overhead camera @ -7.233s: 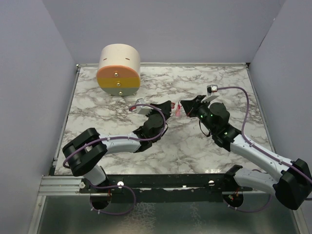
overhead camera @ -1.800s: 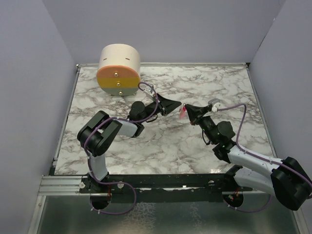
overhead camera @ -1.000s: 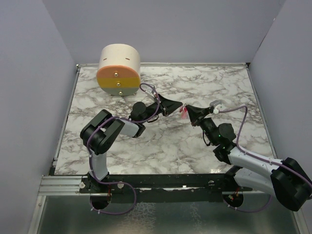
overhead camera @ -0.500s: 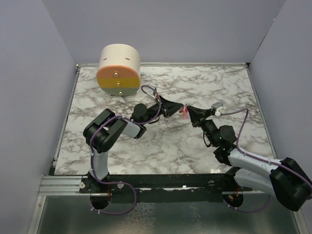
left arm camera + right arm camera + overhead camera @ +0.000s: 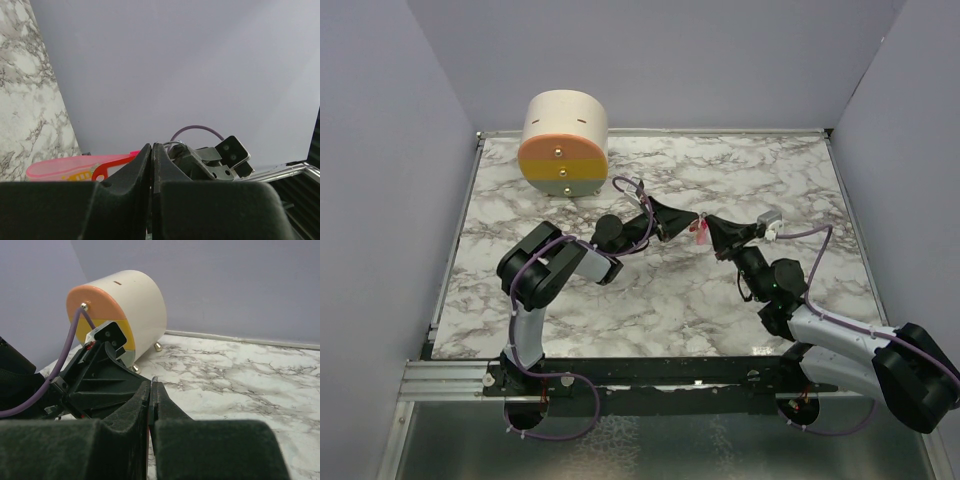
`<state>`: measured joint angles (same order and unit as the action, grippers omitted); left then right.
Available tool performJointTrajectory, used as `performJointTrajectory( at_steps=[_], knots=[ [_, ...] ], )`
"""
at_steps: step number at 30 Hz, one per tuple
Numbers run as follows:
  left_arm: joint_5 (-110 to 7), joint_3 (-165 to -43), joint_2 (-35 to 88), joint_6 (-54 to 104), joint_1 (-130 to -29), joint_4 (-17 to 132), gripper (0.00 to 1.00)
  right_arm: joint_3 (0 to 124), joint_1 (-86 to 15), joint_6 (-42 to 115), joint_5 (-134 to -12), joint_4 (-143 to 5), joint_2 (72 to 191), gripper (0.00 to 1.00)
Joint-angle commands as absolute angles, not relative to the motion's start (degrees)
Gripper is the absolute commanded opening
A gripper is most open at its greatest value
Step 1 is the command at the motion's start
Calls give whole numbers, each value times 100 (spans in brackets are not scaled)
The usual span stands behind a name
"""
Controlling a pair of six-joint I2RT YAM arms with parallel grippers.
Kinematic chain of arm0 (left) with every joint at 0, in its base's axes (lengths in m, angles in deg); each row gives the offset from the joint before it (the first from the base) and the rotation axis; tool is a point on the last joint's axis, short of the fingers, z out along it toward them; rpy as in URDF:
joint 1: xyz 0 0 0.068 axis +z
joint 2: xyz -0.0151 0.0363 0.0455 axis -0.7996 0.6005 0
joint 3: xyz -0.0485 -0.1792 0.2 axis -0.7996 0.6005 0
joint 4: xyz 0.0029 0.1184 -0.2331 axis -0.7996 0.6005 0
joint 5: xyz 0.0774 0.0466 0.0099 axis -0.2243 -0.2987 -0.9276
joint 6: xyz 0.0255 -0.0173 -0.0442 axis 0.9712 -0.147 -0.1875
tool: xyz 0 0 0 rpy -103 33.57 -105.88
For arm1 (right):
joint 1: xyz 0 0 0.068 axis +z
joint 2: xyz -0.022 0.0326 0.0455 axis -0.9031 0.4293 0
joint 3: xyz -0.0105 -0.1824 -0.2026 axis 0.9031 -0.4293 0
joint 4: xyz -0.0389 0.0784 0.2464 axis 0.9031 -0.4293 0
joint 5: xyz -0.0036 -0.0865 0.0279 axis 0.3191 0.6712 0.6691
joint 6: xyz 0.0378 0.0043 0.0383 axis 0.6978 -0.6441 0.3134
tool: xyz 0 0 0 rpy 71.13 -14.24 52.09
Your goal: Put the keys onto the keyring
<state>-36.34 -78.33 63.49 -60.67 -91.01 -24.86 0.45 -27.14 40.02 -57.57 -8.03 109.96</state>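
Above the middle of the table my two grippers meet tip to tip: left gripper (image 5: 692, 217) (image 5: 151, 147), right gripper (image 5: 706, 221) (image 5: 150, 382). Both stand shut. A thin metal ring (image 5: 172, 143) peeks out at the right gripper's tips. That is the keyring, and its pink strip (image 5: 60, 167) hangs down from there, a pink-red speck (image 5: 698, 233) from above. The keys, a small red flat piece (image 5: 96, 172) with a hole at its lower end, lies against the strip. Its upper end runs behind my left finger, and a red glint shows between the right jaws.
A cream cylinder with an orange and yellow face (image 5: 565, 140) (image 5: 125, 305) stands at the back left of the marble table (image 5: 670, 300). Grey walls close in the left, back and right sides. The left arm's black body (image 5: 95, 385) fills the right wrist view's left.
The tips stay together and drift slightly right. The left arm's elbow has shifted right toward the centre. The pink and red pieces still hang under the tips.
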Motion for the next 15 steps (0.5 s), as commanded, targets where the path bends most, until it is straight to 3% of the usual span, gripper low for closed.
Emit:
performJointTrajectory(
  at_steps=[1,10,15],
  knots=[
    [-3522,-7924,6458,-6107,-9124,-2998,10,-33,-2696,3936,-5628,-334,10924,1],
    [-3500,-7805,6327,-6078,-9109,-3042,43,-79,-2696,3851,-5638,-179,10880,1],
    [-3466,-7576,6084,-5925,-8995,-3047,48,-123,-2698,3772,-5673,-154,10752,1]
  ],
)
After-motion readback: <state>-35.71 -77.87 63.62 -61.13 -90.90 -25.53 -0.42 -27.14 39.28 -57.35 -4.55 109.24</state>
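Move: The ring of the keyring, pinched in the right fingertips, is about 2 cm to the right of the left hand point, roughly 1 cm farther out and 1 cm above. The red-rimmed key sits at the left fingertips, its middle some 1 cm to the right and 2 cm below. The pink strap hangs from the ring, about 2 cm right, level fore and aft and 4 cm below. From the right hand, the key lies roughly 2 cm left and 2 cm below. Opening nearly in place, the left fingers spread from shut to about half of their range and let go of the red-rimmed key beside the ring. The right hand keeps its closed pinch on the keyring and eases up about 1 cm, its fingers tipping a few degrees upward. ##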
